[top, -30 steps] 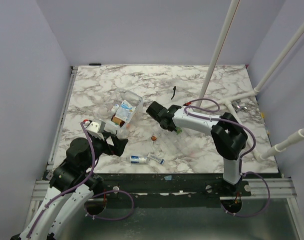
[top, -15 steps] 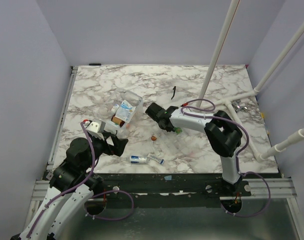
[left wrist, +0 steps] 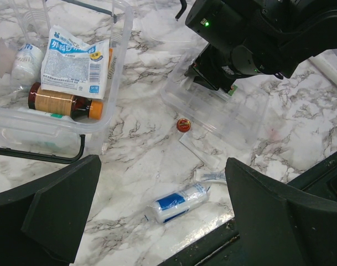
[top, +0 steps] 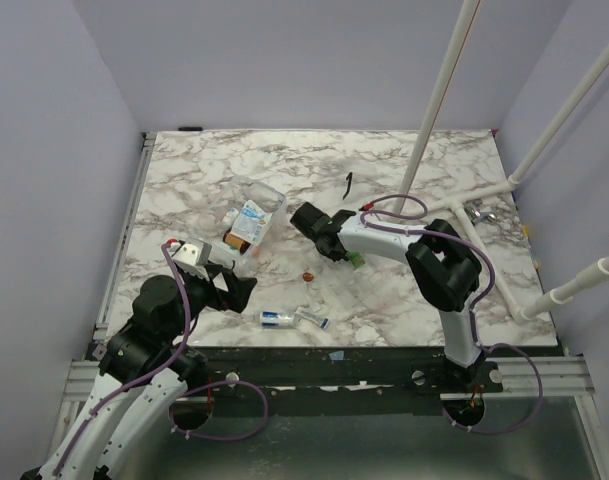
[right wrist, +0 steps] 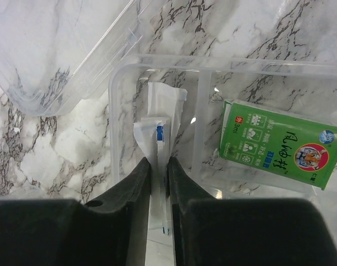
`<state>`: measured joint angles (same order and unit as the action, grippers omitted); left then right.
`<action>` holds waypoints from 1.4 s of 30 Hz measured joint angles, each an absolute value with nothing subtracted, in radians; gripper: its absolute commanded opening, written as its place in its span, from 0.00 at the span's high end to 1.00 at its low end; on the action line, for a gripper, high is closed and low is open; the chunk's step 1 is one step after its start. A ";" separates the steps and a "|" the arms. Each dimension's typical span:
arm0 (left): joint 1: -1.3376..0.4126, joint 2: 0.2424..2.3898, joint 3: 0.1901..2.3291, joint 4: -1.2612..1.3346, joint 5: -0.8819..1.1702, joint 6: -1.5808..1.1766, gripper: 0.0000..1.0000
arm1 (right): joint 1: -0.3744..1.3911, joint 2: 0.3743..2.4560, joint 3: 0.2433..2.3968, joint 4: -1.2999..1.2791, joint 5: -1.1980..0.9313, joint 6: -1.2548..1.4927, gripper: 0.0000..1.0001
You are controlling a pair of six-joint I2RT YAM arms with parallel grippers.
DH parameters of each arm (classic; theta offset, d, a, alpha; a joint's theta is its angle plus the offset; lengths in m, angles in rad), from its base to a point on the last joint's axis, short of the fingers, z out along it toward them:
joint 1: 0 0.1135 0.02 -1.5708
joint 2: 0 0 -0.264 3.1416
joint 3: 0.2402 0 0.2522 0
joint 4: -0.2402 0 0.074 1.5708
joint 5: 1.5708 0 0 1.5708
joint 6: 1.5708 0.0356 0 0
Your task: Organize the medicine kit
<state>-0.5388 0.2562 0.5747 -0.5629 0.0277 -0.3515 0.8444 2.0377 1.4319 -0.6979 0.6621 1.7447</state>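
The medicine kit (left wrist: 117, 83) is a clear box with a black handle, lying open at the left and holding a white-blue packet (left wrist: 74, 62) and an amber bottle (left wrist: 57, 104); from above it (top: 274, 200) sits left of centre. My right gripper (right wrist: 159, 160) points down into a separate clear divided tray (right wrist: 119, 77), jaws narrowly apart and shut on a thin white packet with a blue mark (right wrist: 157, 130). A green carton (right wrist: 281, 143) lies in the neighbouring compartment. My left gripper (left wrist: 162, 205) hangs wide open above a blue-white bandage roll (left wrist: 176, 202), holding nothing.
A small red cap (left wrist: 183, 124) and a flat white sachet (left wrist: 212, 176) lie loose near the roll. A clear lid (right wrist: 57, 55) lies beside the tray. A black clip (top: 349, 184) rests farther back. White poles (top: 434, 110) rise at the right. The table's front edge is close to the roll.
In the top view the right arm has swung slightly left, its elbow moving inward over the tray. The left arm has not moved.
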 measured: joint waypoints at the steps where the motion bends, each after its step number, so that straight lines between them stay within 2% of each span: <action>1: -0.539 0.256 0.575 -0.563 0.028 -0.352 0.02 | 0.843 2.038 1.432 -0.698 0.662 1.744 0.78; 8: -0.539 0.256 0.575 -0.563 0.028 -0.352 0.02 | 0.842 2.038 1.436 -0.700 0.662 1.745 0.70; 24: -0.539 0.256 0.575 -0.563 0.028 -0.352 0.02 | 0.842 2.035 1.473 -0.756 0.678 1.726 0.69; 27: -0.539 0.256 0.575 -0.563 0.028 -0.352 0.02 | 0.842 2.028 1.473 -0.761 0.687 1.700 0.66; 30: -0.539 0.256 0.575 -0.563 0.028 -0.352 0.02 | 0.842 2.010 1.473 -0.759 0.691 1.642 0.61; 35: -0.539 0.257 0.574 -0.563 0.028 -0.352 0.02 | 0.842 1.953 1.467 -0.733 0.690 1.488 0.59; 42: -0.539 0.261 0.574 -0.562 0.028 -0.352 0.02 | 0.842 1.811 1.357 -0.620 0.641 1.200 0.46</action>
<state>-0.5388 0.2611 0.5743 -0.5625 0.0277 -0.3515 0.8421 1.8111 1.3567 -0.6197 0.6407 1.1995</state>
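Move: The white packets sit right between the right hand's barely parted fingertips, in the end compartment of the clear divided tray, their middle roughly 1 cm below. The green box in the same tray is about 6 cm to the right and 3 cm back; the red cap is some 5 cm left and 7 cm back. The filled kit box stands about 18 cm left and 6 cm ahead. From the idle left hand the packets lie about 17 cm ahead, 19 cm right and 20 cm below. Letting go of the white packets, the right fingers go on opening to about half their range, the hand at first almost still in the tray. It then lifts away, slowly at first and then faster, to about 7 cm higher. On the way up the wrist turns some 20 degrees counter-clockwise, and the hand ends a centimetre or so back and to the right. ##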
